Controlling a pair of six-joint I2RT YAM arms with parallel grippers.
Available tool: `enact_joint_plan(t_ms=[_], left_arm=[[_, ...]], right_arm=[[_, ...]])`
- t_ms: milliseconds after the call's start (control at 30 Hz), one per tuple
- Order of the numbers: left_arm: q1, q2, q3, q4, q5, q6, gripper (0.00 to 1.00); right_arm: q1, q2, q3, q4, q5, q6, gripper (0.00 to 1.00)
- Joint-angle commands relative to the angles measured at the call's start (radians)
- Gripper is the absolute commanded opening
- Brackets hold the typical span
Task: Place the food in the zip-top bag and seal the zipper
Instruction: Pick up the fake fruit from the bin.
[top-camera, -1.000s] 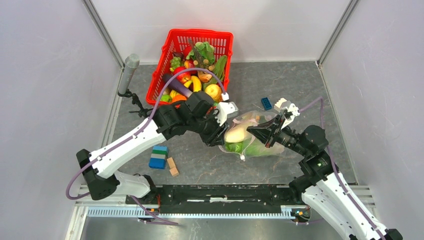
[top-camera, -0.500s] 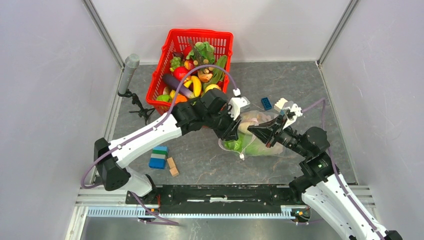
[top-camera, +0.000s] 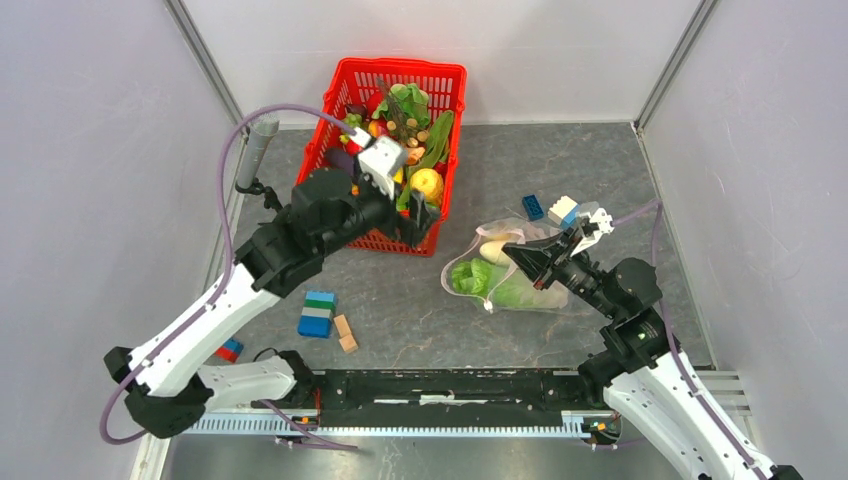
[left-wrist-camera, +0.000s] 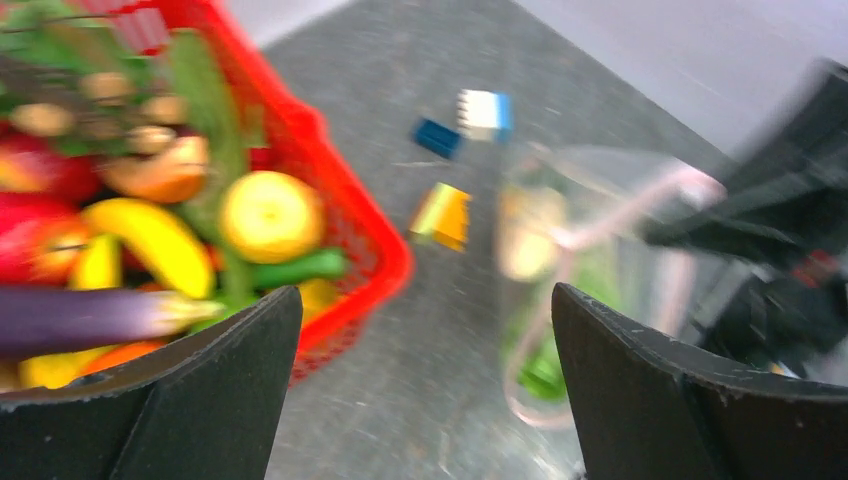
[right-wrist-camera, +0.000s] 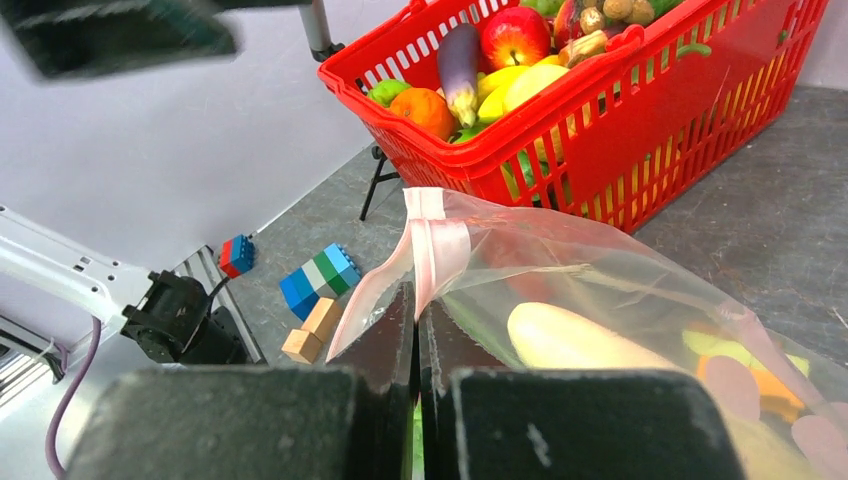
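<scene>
The zip-top bag (top-camera: 515, 285) lies on the table right of centre, its mouth facing left, with a white radish (top-camera: 491, 250) and green cabbage (top-camera: 500, 292) inside. My right gripper (top-camera: 511, 253) is shut on the pink zipper (right-wrist-camera: 440, 245) strip and holds the mouth edge up; the right wrist view shows the radish (right-wrist-camera: 570, 335) behind the plastic. My left gripper (top-camera: 420, 222) hangs open and empty over the near right corner of the red basket (top-camera: 400, 66). More food fills the basket: eggplant (right-wrist-camera: 458, 60), apple (right-wrist-camera: 515, 35), orange (right-wrist-camera: 425, 108), yellow fruit (top-camera: 427, 184).
Loose blocks lie about: a dark blue block (top-camera: 532, 207) and a white-blue block (top-camera: 562, 210) behind the bag, a blue-green stack (top-camera: 318, 313) and wooden blocks (top-camera: 346, 333) at front left, a red-blue block (top-camera: 229, 350). A microphone stand (top-camera: 258, 148) stands left of the basket.
My left gripper has let go of the radish inside the bag, opened wide, and swung back left to the basket. The right gripper has kept its hold on the zipper strip.
</scene>
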Motion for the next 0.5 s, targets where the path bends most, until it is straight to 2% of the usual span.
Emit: enact_joint_plan(t_ms=[0, 100, 233, 467], left_arm=[[0.165, 0.093, 0.022, 0.083, -0.107, -0.044, 1.00], [0.259, 0.135, 0.024, 0.168, -0.109, -0.129, 1.00], [0.294, 0.209, 0.005, 0.314, -0.171, -0.158, 1.00], [0.391, 0.402, 0.144, 0.396, -0.176, -0.219, 1.00]], right_arm=[[0.005, -0.005, -0.011, 0.058, 0.011, 0.017, 0.00], [0.005, -0.007, -0.018, 0.068, 0.010, 0.021, 0.00], [0.005, -0.007, -0.026, 0.078, 0.006, 0.029, 0.00], [0.005, -0.018, -0.032, 0.081, 0.005, 0.037, 0.00]])
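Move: The fruit I'm after lies in the red bin ahead of my left hand. The banana near its middle is about 25 cm ahead, 8 cm left and some 20 cm below. At that height, the round yellow fruit is 21 cm straight ahead, the red apple 30 cm ahead and 15 cm left, and the eggplant 25 cm ahead and 17 cm left. From my right hand, the banana is roughly 27 cm ahead, 27 cm left and 13 cm below. I swing my empty left hand quickly from the bag side in over the bin's near rim, about 18 cm forward and 5 cm left, level at first and then sinking some 5 cm towards the banana and the round yellow fruit. The hand turns about 30 degrees counter-clockwise, fingers staying wide open and touching nothing yet. My right hand stays put, still pinching the bag's edge. ##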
